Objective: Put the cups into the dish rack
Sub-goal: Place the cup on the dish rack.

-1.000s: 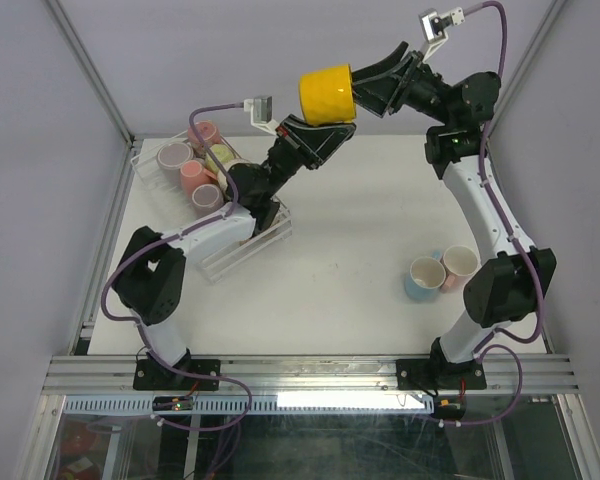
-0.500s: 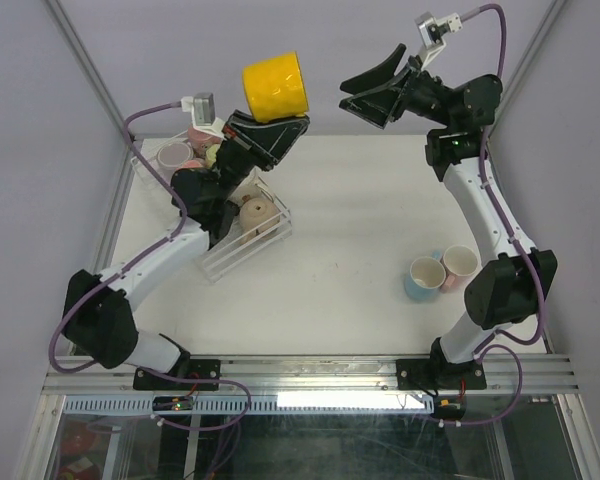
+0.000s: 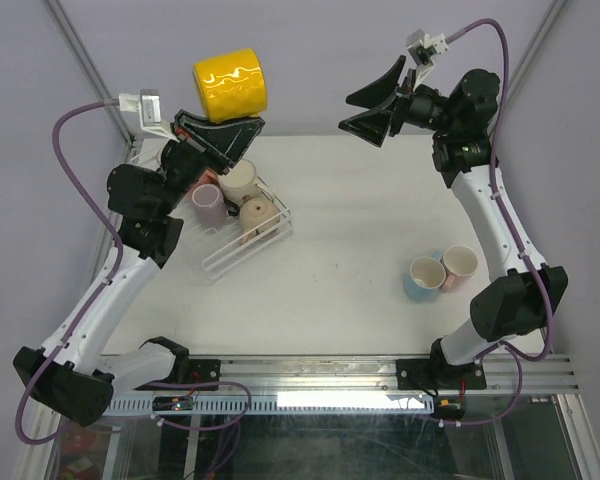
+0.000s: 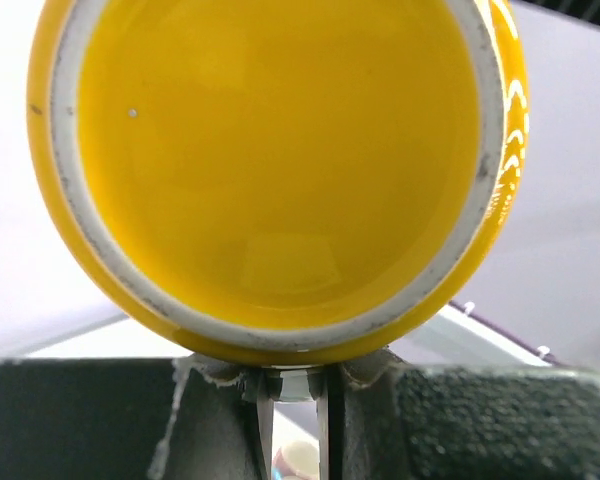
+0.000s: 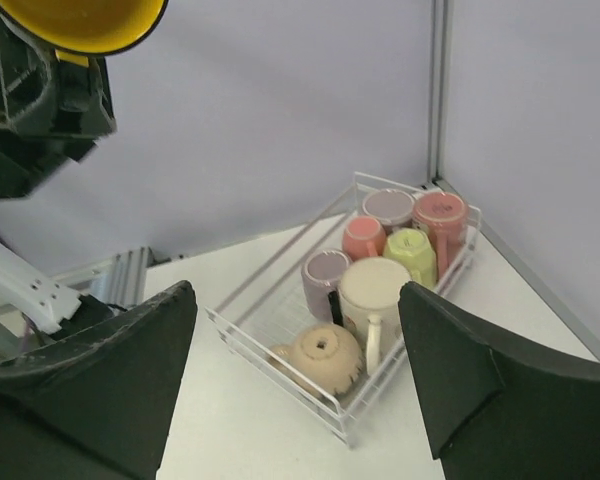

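A yellow cup (image 3: pixel 230 85) hangs in the air above the table's far left, near the back of the dish rack (image 3: pixel 225 258). My left gripper (image 3: pixel 220 125) is shut on it from below. In the left wrist view one round end of the yellow cup (image 4: pixel 280 170) fills the frame, with my nearly closed left gripper (image 4: pixel 295 390) pinching it at its lower edge. My right gripper (image 3: pixel 375 105) stands wide open and empty, high at the far middle. Its view looks down on the dish rack (image 5: pixel 265 310), which holds several cups, among them a cream one (image 5: pixel 375 290) and an overturned beige one (image 5: pixel 325 360).
A light blue cup (image 3: pixel 423 277) and a pink cup (image 3: pixel 459 266) stand together on the table beside the right arm. Metal frame posts and lilac walls close in the table at the back and sides.
The yellow cup, first between both grippers, has gone left and up with my left gripper. My right gripper has stayed wide open and sunk slightly.
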Robot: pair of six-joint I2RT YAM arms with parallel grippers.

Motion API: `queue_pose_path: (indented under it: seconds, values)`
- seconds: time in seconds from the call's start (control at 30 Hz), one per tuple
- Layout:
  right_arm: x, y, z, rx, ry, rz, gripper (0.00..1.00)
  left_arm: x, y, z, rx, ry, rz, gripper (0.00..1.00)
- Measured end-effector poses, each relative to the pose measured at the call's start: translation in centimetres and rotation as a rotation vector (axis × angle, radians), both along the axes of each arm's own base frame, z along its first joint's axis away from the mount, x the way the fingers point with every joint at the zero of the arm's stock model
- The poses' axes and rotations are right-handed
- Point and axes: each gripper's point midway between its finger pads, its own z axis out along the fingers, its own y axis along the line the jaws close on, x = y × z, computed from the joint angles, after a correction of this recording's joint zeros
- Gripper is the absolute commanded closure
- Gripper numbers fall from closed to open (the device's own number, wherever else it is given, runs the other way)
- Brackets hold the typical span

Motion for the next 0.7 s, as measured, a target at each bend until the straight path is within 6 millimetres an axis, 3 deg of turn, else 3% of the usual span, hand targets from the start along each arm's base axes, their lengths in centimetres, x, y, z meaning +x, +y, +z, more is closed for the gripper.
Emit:
queue_pose_path:
  seconds: [0.33,0.43,0.7]
  values:
    - [1.5,-1.5,-4.5,-0.203,-0.102,-0.151,0.13,2.0,0.7,-4.8,0.253,0.247,0.134,1.0]
    - [2.2,-2.1,-6.1,-0.263,-0.1,-0.191,0.13,2.2,1.7,-6.0,0.32,0.322,0.191,1.0]
    - [3.0,-3.0,-8.2,-0.346,-0.1,-0.246,0.12,1.9,5.0,-9.3,0.477,0.498,0.35,1.0]
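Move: The yellow cup is already in my left hand. The dish rack's empty near-left part lies about 18 cm to that hand's left, 9 cm ahead and some 46 cm below. Much lower too, the light purple cup stands roughly 15 cm ahead and 17 left, the white cup 20 ahead and 9 left, the tan cup 14 ahead and 4 left. From my empty right hand, the rack's empty part is about 35 cm left, 1 cm ahead and 42 cm below. I sink my left hand about 10 cm and, increasingly, carry it left towards the open part of the rack, keeping the yellow cup pinched by its handle. Meanwhile I tip the upward-pointing fingers down some 40 degrees to just below level and swing them counter-clockwise. My open right hand drops about 8 cm, edging forward and right, its fingers tilting down. ##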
